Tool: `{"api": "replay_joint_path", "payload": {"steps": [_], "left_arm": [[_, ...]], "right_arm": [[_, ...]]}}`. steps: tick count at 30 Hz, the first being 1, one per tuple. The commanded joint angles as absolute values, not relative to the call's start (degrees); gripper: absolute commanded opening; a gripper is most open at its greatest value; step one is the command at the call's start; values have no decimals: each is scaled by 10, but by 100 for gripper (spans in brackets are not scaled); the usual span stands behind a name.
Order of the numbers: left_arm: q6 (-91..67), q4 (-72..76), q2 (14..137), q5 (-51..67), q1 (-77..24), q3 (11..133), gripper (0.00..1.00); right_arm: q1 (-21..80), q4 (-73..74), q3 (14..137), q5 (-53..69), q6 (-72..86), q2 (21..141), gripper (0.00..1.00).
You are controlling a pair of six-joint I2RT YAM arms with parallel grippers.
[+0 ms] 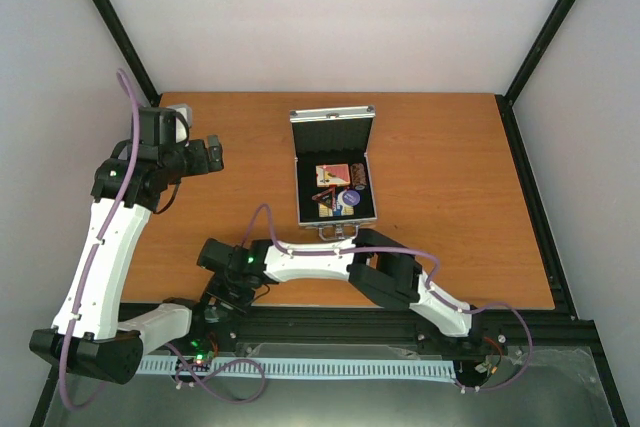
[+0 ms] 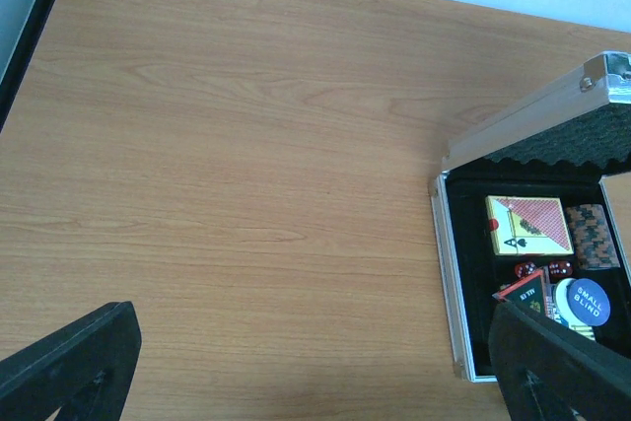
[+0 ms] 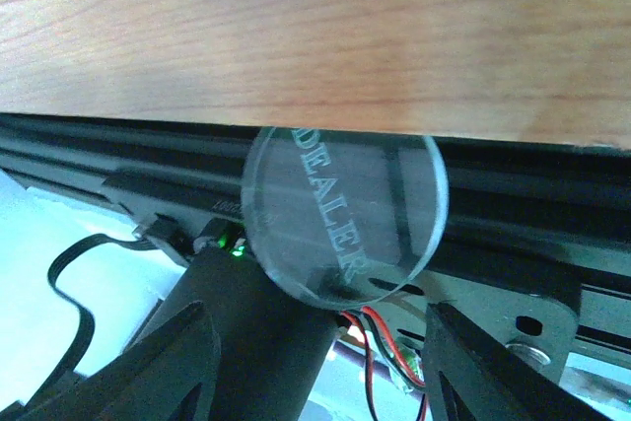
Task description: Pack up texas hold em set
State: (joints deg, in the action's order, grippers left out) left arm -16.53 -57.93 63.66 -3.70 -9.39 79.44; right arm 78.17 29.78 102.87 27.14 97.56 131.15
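The silver case (image 1: 300,197) lies open mid-table, its lid (image 1: 332,132) upright. Its black lining holds a red-and-yellow card deck (image 2: 527,224), a brown chip stack (image 2: 598,236), red dice (image 2: 540,269) and a blue "small blind" disc (image 2: 589,303). A clear "dealer" disc (image 3: 345,214) sits just past the table's near edge, in front of the black rail. My right gripper (image 3: 317,317) is open, with both fingers short of the disc and not touching it. My left gripper (image 2: 314,322) hangs open over bare wood left of the case.
The left arm's dark base link (image 3: 246,342) and its wires (image 3: 380,342) lie just beyond the right fingers. A black rail (image 1: 400,322) runs along the near edge of the table (image 1: 450,247). White walls and black posts enclose the table.
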Motion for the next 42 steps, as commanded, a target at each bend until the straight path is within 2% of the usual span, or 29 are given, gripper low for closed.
{"api": "replay_joint_path", "payload": {"steps": [1,10,14,25,30,40,42], "left_arm": [[-152,-590,631,-40,-95,812,100],[-156,-591,630,-34,-95,815,100],[-155,-593,632,-31,-95,820,100],[-156,-589,629,-21,-95,815,100],[-156,-587,631,-19,-95,813,100],[-156,-584,630,-18,-95,807,100],[-156,-584,629,-20,-96,805,100]], "right_arm": [[807,298,1037,296,1019,1330,57],[810,257,1034,279,1077,1350,46],[810,263,1053,278,1078,1367,46],[801,269,1004,241,1079,1353,12],[792,277,985,217,1072,1339,3],[787,302,995,217,1055,1336,3],[788,311,1002,211,1048,1328,9]]}}
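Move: Just ahead of the right hand, about 2 cm farther out, 1 cm to its left and 2 cm lower, the clear dealer disc juts out past the table's near edge. That edge runs some 3 cm ahead, straight in front of the hand and barely lower. The open case with the packed pieces stands roughly 28 cm ahead and 28 cm to the right, about level. From the left hand the disc lies some 25 cm back, 2 cm right and 27 cm below. Closing from a bit over half open to almost shut, the right fingers take nothing between them as the hand sinks about 3.5 cm beside the table's near edge. It first eases slightly left while dropping, then goes back right some 2 cm and farther down, ending just right of the dealer disc; the wrist turns clockwise about 10 degrees. ##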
